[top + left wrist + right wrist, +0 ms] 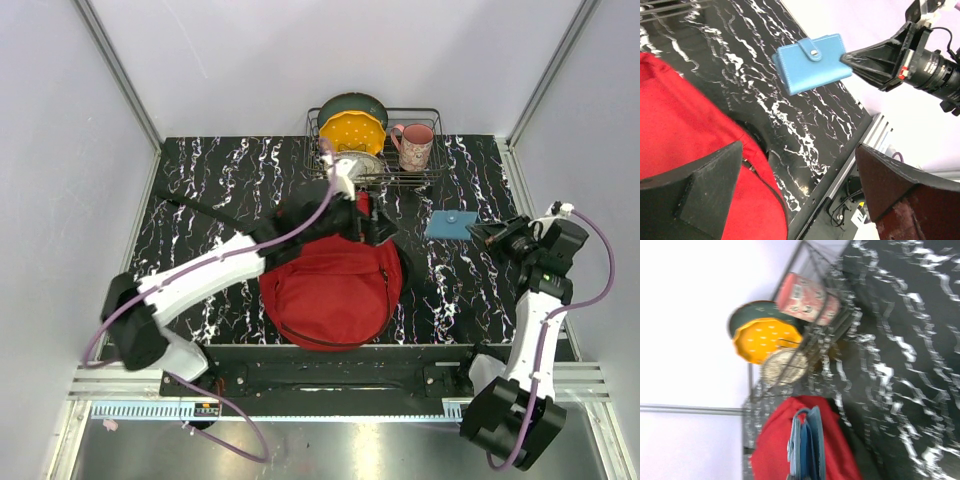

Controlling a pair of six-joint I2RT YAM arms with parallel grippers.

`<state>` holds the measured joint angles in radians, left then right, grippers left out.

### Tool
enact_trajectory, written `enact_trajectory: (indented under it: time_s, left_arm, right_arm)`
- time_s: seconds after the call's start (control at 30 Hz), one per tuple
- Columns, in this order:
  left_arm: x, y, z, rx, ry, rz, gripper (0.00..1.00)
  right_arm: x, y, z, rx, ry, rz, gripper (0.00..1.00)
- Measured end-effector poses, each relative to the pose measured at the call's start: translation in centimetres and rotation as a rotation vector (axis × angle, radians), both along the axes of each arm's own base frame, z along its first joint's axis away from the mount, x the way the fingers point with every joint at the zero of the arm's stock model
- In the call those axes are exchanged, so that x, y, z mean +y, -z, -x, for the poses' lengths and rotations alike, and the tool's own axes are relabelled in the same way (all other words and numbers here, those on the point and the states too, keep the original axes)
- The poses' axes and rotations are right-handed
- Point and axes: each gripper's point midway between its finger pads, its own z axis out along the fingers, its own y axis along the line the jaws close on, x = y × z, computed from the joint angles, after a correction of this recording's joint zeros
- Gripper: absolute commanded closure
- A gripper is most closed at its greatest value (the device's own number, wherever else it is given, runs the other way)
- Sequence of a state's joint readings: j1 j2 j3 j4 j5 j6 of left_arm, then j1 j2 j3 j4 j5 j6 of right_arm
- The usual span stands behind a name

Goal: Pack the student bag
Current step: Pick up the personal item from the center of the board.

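Note:
The red student bag (pixel 330 285) lies in the middle of the table, and its red fabric fills the left of the left wrist view (pixel 685 130). My left gripper (pixel 372 226) hovers over the bag's far right edge, open with nothing between its fingers (pixel 700 195). A blue snap wallet (pixel 450 223) sits to the bag's right. My right gripper (pixel 482 233) is shut on the wallet's right edge (pixel 812 62). In the right wrist view the wallet (pixel 807 450) shows edge-on in front of the bag (pixel 772 450). The wallet is held clear of the table.
A wire dish rack (pixel 425 175) stands at the back with a yellow bowl (pixel 352 130), a dark green plate (pixel 352 102) and a pink mug (pixel 415 145). A black strap (pixel 200 210) trails left of the bag. The table's near edge rail (pixel 840 180) is close.

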<state>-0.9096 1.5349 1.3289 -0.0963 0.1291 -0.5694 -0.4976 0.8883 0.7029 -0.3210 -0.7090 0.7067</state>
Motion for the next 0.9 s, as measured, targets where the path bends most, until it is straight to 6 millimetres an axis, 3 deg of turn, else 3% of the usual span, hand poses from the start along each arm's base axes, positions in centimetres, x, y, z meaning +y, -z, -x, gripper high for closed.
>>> enact_trajectory:
  time_s: [0.1,0.23,0.3,0.47,0.63,0.9]
  left_arm:
    - [4.0,-0.7,0.7,-0.004,-0.071,0.039,0.01]
    - [9.0,0.1,0.8,0.011,-0.186,0.065,0.01]
    - [10.0,0.1,1.4,0.015,-0.202,0.083,0.01]
    - [11.0,0.1,2.9,0.029,-0.214,0.175,0.01]
    - [11.0,1.7,3.4,0.076,-0.225,0.259,0.01]
    - [9.0,0.9,2.9,0.096,-0.180,0.375,0.01]
  right_arm:
    - [1.7,-2.4,0.3,-0.081,-0.090,-0.060,1.00]
    - [4.2,-4.7,0.9,-0.155,-0.225,-0.105,1.00]
    - [5.9,-5.4,1.3,-0.176,-0.295,-0.120,1.00]
    - [10.8,-7.1,2.5,-0.247,-0.460,-0.172,1.00]
    - [13.8,-5.5,3.9,-0.219,-0.519,-0.270,1.00]
    - [15.7,-4.5,4.5,-0.186,-0.531,-0.355,1.00]
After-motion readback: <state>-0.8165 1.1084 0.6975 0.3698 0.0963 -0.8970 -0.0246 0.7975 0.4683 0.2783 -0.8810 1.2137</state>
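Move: The personal item, the blue wallet, is already off the table in the right fingers, its middle some 6 cm to that hand's left and 1 cm ahead. The red bag's middle lies about 34 cm to the right hand's left, 2 cm back and 14 cm below; the mug stands 27 cm ahead, 8 cm left and 13 cm below. From the empty left hand the wallet is roughly 17 cm right, 3 cm ahead and 7 cm below. The wallet is carried about 16 cm left towards the bag and the left hand, also about 4 cm back; the right hand rises some 7 cm on the way, then sinks a little, turning roughly 30 degrees counter-clockwise with its pinch kept. The left hand, fingers wide open, draws about 11 cm left, making room, then eases 2 cm back towards the wallet while rolling its left side down some 20 degrees. ##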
